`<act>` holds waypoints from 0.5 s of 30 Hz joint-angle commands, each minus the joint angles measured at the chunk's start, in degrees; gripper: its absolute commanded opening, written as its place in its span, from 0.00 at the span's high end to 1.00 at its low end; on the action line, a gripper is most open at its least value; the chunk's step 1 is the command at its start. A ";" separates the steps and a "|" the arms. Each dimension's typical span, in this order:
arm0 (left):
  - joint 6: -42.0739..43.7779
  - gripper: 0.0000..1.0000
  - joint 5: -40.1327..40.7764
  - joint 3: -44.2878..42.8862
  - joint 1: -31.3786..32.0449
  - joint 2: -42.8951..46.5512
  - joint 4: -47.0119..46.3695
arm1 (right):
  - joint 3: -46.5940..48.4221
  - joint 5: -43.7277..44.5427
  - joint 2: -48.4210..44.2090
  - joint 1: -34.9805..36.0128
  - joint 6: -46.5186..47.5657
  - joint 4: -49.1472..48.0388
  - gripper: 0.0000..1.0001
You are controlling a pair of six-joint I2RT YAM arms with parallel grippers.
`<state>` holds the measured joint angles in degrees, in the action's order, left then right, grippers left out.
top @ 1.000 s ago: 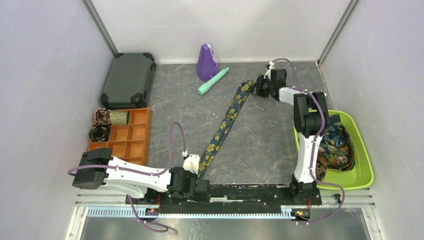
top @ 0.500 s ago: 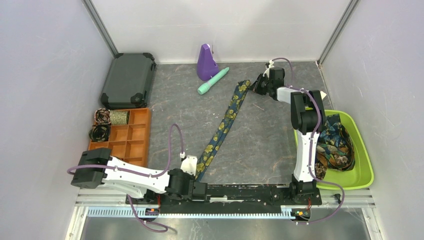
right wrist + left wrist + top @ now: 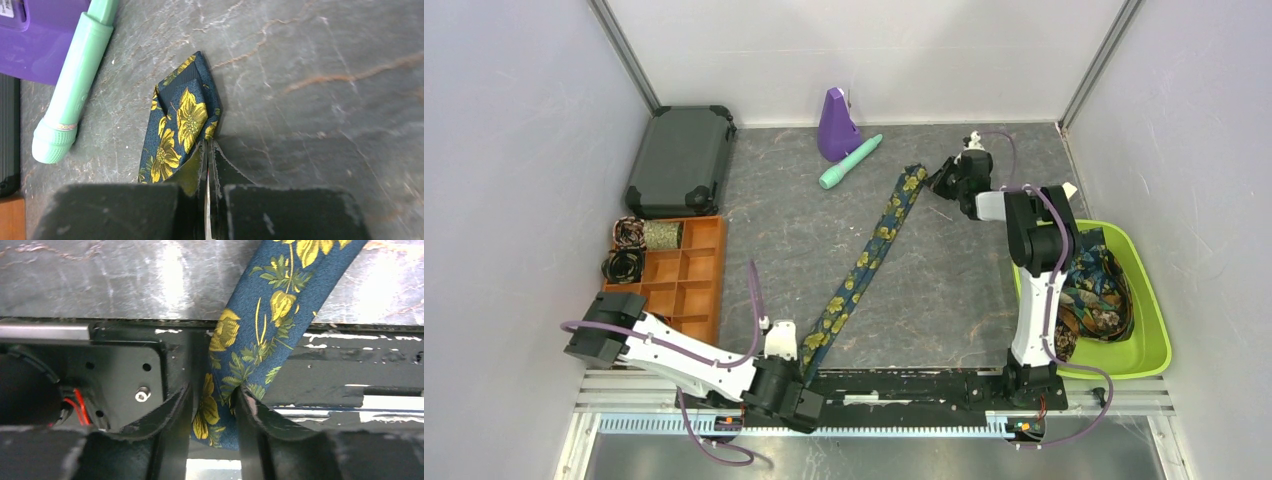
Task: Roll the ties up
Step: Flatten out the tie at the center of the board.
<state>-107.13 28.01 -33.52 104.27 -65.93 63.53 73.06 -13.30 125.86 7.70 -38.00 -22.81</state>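
Observation:
A navy tie (image 3: 864,255) with yellow flowers lies stretched diagonally across the table. Its near end hangs over the black base rail between the fingers of my left gripper (image 3: 802,360), where the fabric (image 3: 260,325) narrows and bunches; the left gripper (image 3: 214,400) is partly open around it. My right gripper (image 3: 941,181) sits at the far pointed tip. In the right wrist view its fingers are pressed together, and the right gripper (image 3: 210,142) touches the tie (image 3: 180,120) at its right edge. I cannot tell whether any fabric is caught there.
An orange compartment tray (image 3: 704,235) at the left holds three rolled ties (image 3: 629,233). A green bin (image 3: 1149,330) at the right holds a heap of loose ties (image 3: 1094,295). At the back stand a dark case (image 3: 682,160), a purple object (image 3: 836,125) and a teal cylinder (image 3: 851,162).
My left arm has drawn back towards the near edge, dragging the tie's near end over the base rail. The right gripper has gone from open to shut beside the far tip.

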 commanded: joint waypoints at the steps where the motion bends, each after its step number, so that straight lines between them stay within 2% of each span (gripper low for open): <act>1: -12.79 0.51 2.62 -4.02 3.05 -2.96 8.77 | -6.20 10.26 -3.03 -0.35 -1.49 0.51 1.00; 3: -12.84 0.41 3.00 -5.12 3.13 -4.18 9.71 | -9.60 12.49 -5.07 -0.92 -3.03 -2.06 1.00; 4: -12.37 0.39 3.28 -5.71 3.14 -4.33 9.97 | -11.37 12.92 -6.55 -1.44 -3.96 -3.66 1.00; 10: -1.99 0.28 10.45 -8.27 3.14 -0.60 6.61 | -20.33 18.17 -15.35 -5.12 -4.95 -7.96 1.00; 15: 3.63 0.24 17.06 -8.41 2.49 4.09 5.40 | -26.88 19.88 -22.21 -11.21 -6.66 -11.23 1.00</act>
<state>-109.86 35.55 -40.34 106.89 -65.54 69.47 49.95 1.87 109.84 0.58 -43.18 -29.39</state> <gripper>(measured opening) 0.747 0.006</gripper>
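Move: The right gripper already pinches the tie's edge just short of its far end, whose middle is about 2 cm ahead and 3 cm left; the green microphone lies about 5 cm ahead and 16 cm left, the green bin roughly 28 cm back and 32 cm right. The tie's near end lies just below the left fingers, about 1 cm back, with the orange tray some 21 cm ahead and 25 cm left of that hand. Keep the right fingers shut on the tie's far end and drag it, nearly level and gathering speed, about 11 cm right and 6 cm back towards the green bin, turning the gripper clockwise some 20 degrees. Meanwhile open the left gripper wider, lift it off the near end, chiefly up by a few centimetres, and ease it right. ##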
